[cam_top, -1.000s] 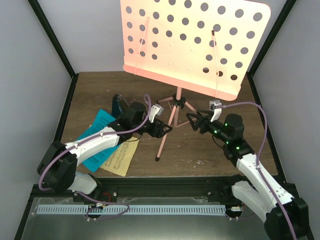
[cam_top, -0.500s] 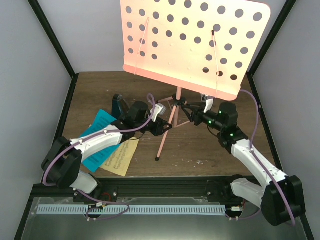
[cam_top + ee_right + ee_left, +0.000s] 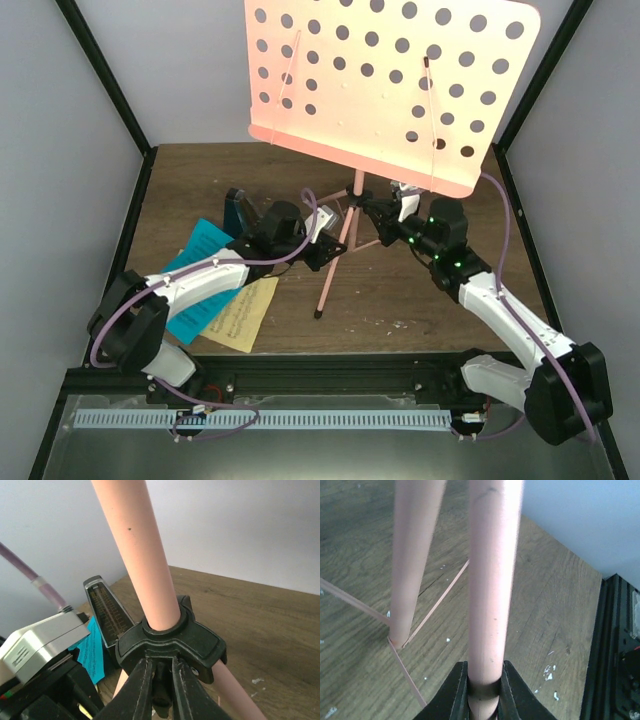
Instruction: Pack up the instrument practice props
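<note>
The pink music stand stands mid-table, its hole-punched desk (image 3: 390, 80) high over its tripod. My left gripper (image 3: 333, 250) is shut on the stand's front leg (image 3: 490, 580), its fingers (image 3: 456, 695) pressed to both sides of the tube. My right gripper (image 3: 373, 213) is shut on a black tab under the tripod's black hub (image 3: 172, 640). The black metronome (image 3: 236, 210) stands upright behind the left arm and shows beyond the hub (image 3: 107, 612). A cyan page (image 3: 195, 275) and a pale-yellow page (image 3: 245, 315) lie flat, partly under the left arm.
White walls and black frame posts (image 3: 105, 80) close in the wooden table (image 3: 420, 290) on the left, back and right. A black rail (image 3: 340, 375) runs along the near edge. Thin pink brace rods (image 3: 437, 602) join the legs low down.
Both grippers have gone from open to shut on the stand: the left moved onto the front leg, the right reached left to the hub. The desk shifted slightly.
</note>
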`<state>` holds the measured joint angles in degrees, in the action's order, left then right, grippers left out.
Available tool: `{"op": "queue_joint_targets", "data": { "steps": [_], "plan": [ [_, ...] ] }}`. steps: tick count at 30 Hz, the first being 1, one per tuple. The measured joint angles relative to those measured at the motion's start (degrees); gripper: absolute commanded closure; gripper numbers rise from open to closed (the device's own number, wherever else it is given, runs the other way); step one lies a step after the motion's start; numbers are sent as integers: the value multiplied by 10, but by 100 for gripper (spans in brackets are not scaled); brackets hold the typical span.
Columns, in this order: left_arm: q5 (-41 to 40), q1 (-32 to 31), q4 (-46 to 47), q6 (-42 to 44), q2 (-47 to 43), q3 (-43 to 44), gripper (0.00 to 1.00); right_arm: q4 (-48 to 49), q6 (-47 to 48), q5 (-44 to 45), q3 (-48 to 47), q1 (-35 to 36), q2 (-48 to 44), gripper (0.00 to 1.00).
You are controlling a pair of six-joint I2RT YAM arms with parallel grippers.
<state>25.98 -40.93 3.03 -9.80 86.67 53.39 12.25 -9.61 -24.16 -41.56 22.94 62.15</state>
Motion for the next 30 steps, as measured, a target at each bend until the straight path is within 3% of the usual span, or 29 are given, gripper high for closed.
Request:
{"op": "queue_joint_targets", "data": {
  "steps": [3, 9, 18, 19, 22, 24, 28, 30],
  "plan": [
    [-2, -2, 3, 6, 1, 0, 100, -2, 26, 16, 0, 6, -3, 99],
    [-4, -2, 3, 7, 0, 0, 100, -20, 104, 37, -9, 18, -5, 99],
    [-10, -3, -5, 7, -4, 0, 100, -32, 313, 128, -9, 67, -15, 98],
    [-11, -3, -5, 7, -4, 0, 100, -33, 333, 136, -9, 71, -16, 94],
    [-11, -3, -5, 7, -4, 0, 100, -36, 374, 151, -9, 77, -21, 62],
    [-11, -3, -5, 7, -5, 0, 96, -35, 378, 151, 2, 78, -40, 50],
    [-15, -3, -7, 2, -5, 0, 62, 14, 325, 144, 57, 80, -123, 35],
    [-22, -2, -12, 1, -6, 0, 52, 47, 269, 144, 88, 79, -162, 28]
  ]
}}
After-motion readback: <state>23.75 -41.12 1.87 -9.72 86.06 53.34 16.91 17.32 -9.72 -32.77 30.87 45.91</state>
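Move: The stand's black locking knob is already pinched between the right fingers; the black hub carrying it sits about 3 cm ahead, 3 cm left and 1 cm above that hand point. The pink front leg is already between the left fingers. From the left hand, the knob is about 5 cm ahead, 4 cm right and 7 cm up, and the leg's foot about 14 cm back, 5 cm left and 15 cm down. The locking knob stays in the right fingers' pinch as that hand twists in place nearly 40 degrees, counter-clockwise looking along the fingers, while the left hand keeps the front leg gripped. The right fingers then open and let go, and the hand backs quickly off the hub, about 5 cm back, 4 cm up and slightly right; at the very end the left fingers start opening around the leg. ##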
